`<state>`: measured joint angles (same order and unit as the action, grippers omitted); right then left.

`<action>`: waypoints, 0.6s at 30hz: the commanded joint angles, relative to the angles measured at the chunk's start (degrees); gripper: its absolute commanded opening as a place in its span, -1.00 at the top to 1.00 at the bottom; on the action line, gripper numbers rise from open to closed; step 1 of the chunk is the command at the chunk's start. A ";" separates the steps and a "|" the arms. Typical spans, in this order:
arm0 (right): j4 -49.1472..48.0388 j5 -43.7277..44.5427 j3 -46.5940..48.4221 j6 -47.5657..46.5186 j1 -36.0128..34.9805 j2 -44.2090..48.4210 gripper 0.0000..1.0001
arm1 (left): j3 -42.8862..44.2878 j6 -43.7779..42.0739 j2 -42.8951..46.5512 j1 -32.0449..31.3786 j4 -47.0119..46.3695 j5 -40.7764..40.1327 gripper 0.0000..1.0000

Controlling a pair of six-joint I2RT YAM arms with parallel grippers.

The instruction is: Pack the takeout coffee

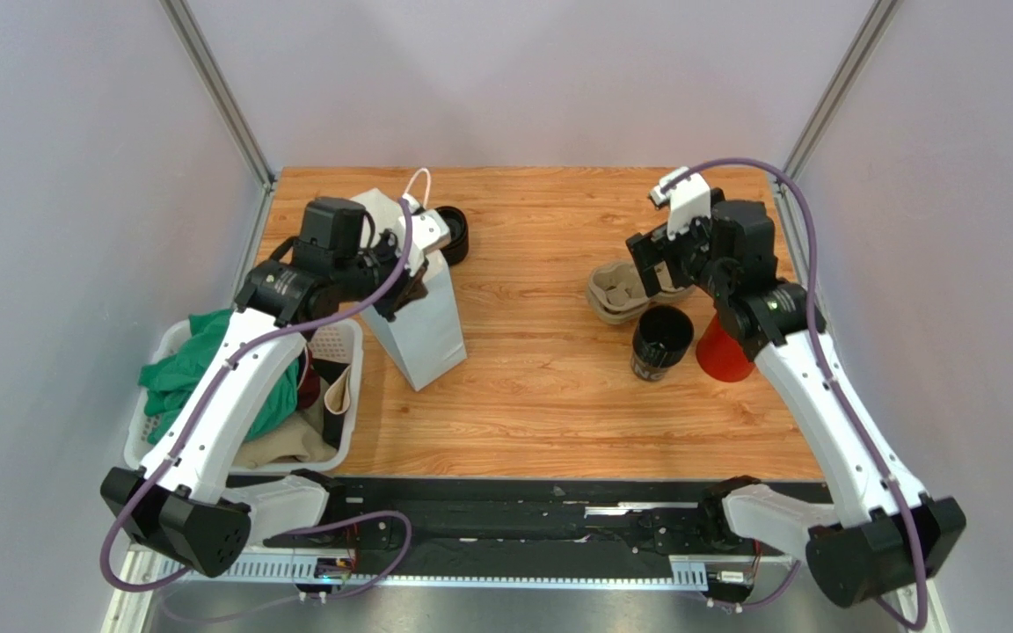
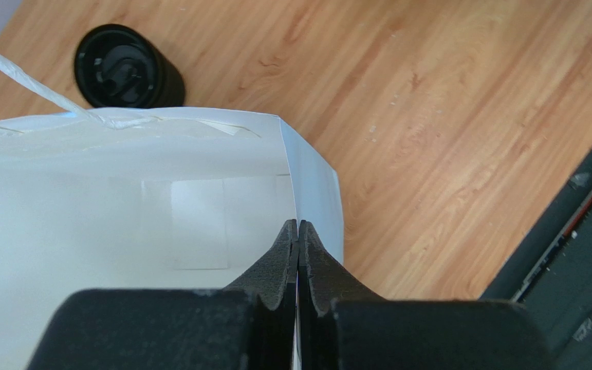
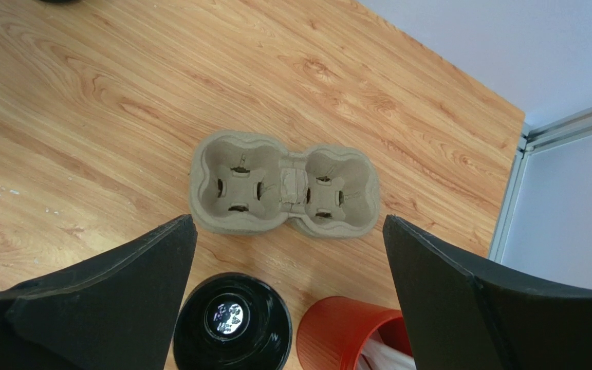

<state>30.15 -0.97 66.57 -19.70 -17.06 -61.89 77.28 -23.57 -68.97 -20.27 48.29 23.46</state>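
Observation:
The takeout coffee (image 2: 125, 65), a small black cup with a black lid, stands on the wooden table just beyond the white paper bag (image 2: 121, 231); from above the coffee (image 1: 450, 238) sits at the bag's (image 1: 419, 323) far end. My left gripper (image 2: 298, 225) is shut on the bag's upper rim at its corner, a thin white edge pinched between the fingers. My right gripper (image 3: 289, 220) hangs open over the right half of the table, nothing between its fingers. Below it lies a two-well cardboard cup tray (image 3: 284, 193), both wells bare.
A second black cup (image 3: 232, 322), open-topped, stands near the tray, with a red cup (image 3: 345, 335) holding white straws beside it. A white basket (image 1: 340, 396) of cloths sits at the table's left edge. Grey walls close in the sides and back.

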 commanded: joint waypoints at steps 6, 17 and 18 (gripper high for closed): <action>8.42 -5.35 19.55 2.65 7.21 -20.27 -0.98 | -3.89 -0.77 4.72 -8.90 0.22 0.71 1.00; 24.07 -7.64 36.61 -1.03 7.83 -40.93 -0.97 | -5.91 -6.04 8.94 -16.46 2.94 4.31 1.00; 24.60 -7.90 37.23 -1.21 7.83 -41.73 -0.95 | -6.43 -6.48 9.11 -17.42 3.47 4.57 1.00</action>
<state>47.94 -6.33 99.48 -19.16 -8.97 -100.38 71.85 -26.39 -61.91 -35.62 50.24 25.41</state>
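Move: The left hand, fingers shut on the paper bag's near rim, has the bag's middle about 8 cm ahead, 3 cm to its left and 13 cm below; the black lids stand some 27 cm ahead and 6 cm right, the white basket about 26 cm left and 3 cm back. The open right hand has the cup carrier some 12 cm ahead, 1 cm left and 23 cm below, the coffee cup 1 cm ahead and 20 cm under it, and the red straw cup 1 cm ahead, 11 cm right. Still pinching the rim, the left hand draws the paper bag back and to the right over the table, some 10 cm in all and nearly level, away from the black lids, while turning clockwise by just under 20 degrees. Meanwhile the right hand reaches about 11 cm forward and sinks 7 cm towards the cup carrier, most of the sinking late, its wide-open fingers tipping some 25 degrees further down and touching nothing yet. ##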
